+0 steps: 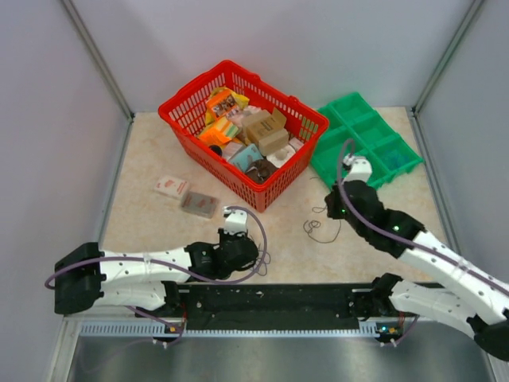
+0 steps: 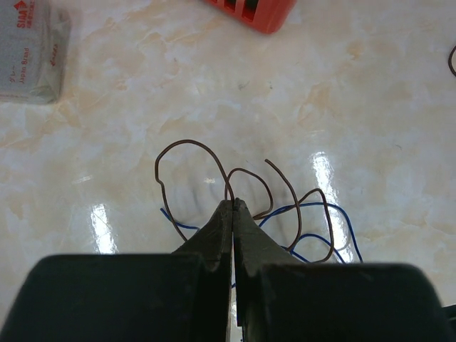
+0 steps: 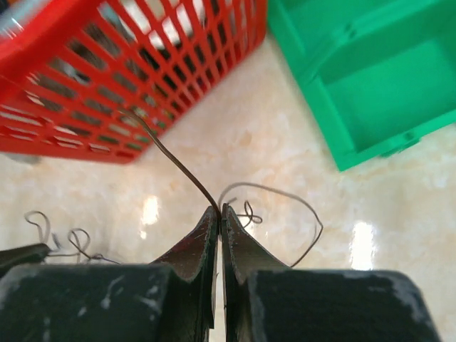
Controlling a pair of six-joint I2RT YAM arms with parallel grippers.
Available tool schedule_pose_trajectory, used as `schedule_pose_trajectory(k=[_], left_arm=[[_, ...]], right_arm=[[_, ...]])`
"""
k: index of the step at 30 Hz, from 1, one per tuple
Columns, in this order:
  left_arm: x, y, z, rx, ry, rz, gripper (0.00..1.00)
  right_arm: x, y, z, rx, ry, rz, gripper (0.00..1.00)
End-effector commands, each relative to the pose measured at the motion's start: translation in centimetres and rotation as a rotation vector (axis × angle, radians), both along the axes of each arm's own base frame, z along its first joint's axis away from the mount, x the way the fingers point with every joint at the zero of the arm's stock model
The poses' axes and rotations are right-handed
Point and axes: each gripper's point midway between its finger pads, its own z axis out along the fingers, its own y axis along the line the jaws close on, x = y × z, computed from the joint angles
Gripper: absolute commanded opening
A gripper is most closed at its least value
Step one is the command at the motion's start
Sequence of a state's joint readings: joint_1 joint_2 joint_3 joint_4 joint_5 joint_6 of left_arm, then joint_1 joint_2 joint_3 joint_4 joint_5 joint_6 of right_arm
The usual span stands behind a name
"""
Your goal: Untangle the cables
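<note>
The cables are thin brown, blue and grey wires on the marble-patterned table top. In the left wrist view, brown loops (image 2: 187, 146) and a blue wire (image 2: 335, 214) lie under my left gripper (image 2: 233, 203), which is shut with a brown strand pinched at its tips. My right gripper (image 3: 220, 209) is shut on another brown wire (image 3: 167, 153) that rises up and left toward the red basket. Below the right gripper, a grey loop (image 3: 281, 189) with a small knot (image 3: 248, 212) lies on the table. From above, wire loops (image 1: 320, 228) lie between my left gripper (image 1: 235, 213) and my right gripper (image 1: 356, 167).
A red basket (image 1: 181, 105) full of small boxes stands at the back centre, with a green compartment tray (image 1: 406, 163) to its right. Two small card packs (image 1: 171, 186) (image 1: 198, 204) lie left of the basket. White walls enclose the table.
</note>
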State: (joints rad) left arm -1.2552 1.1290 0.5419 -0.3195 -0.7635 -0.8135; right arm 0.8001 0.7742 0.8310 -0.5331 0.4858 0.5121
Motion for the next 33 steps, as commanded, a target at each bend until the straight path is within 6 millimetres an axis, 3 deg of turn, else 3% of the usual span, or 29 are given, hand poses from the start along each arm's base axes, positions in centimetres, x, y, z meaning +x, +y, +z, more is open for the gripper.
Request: schedule_pose_trajectory(k=[1, 7, 11, 22, 27, 31, 33], left_arm=[[0.2, -0.8, 0.7, -0.053, -0.023, -0.032, 0.00], [-0.1, -0.8, 0.5, -0.095, -0.021, -0.080, 0.00], [0.1, -0.5, 0.3, -0.117, -0.009, -0.084, 0.00], [0.5, 0.0, -0.2, -0.135, 0.017, -0.069, 0.00], [0.6, 0.0, -0.2, -0.123, 0.023, -0.058, 0.00], [0.7, 0.0, -0.3, -0.120, 0.026, -0.054, 0.00], [0.7, 0.1, -0.4, -0.113, 0.031, -0.050, 0.00]], right_arm=[[1.1, 3.4, -4.1, -0.029, 0.163, 0.036, 0.00], [3.7, 4.9, -8.3, -0.193, 0.269, 0.006, 0.00], [4.1, 4.7, -11.4, -0.233, 0.360, -0.013, 0.00], [1.1, 1.4, -15.1, -0.145, 0.485, -0.104, 0.04], [0.6, 2.1, -15.7, -0.054, 0.521, -0.072, 0.22], [0.1, 2.4, -15.5, -0.014, 0.530, -0.060, 0.60], [-0.2, 2.5, -15.7, 0.004, 0.541, -0.069, 0.69]])
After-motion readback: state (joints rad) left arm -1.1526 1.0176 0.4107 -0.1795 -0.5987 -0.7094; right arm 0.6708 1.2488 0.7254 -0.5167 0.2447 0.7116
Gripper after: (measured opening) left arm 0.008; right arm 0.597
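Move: The right gripper, shut on the end of its brown cable, hangs high over the table: the cable's lower loops lie about 2 cm ahead of it, 1 cm left and 20 cm below. The green tray sits some 23 cm ahead and 13 cm right, the red basket 25 cm ahead and 24 cm left, and the blue-and-brown tangle 18 cm left and 5 cm back. From the left gripper, the right one's cable is about 22 cm right, 2 cm ahead and 5 cm below. Lower the right gripper about 17 cm to its cable's loops, first swinging a few centimetres left and forward, then easing back, while tipping the fingers some 30 degrees further down. Near the bottom, open the fingers a little over halfway to let go of the cable end. Keep the left gripper shut on its brown cable, letting it sink about 1.5 cm. ##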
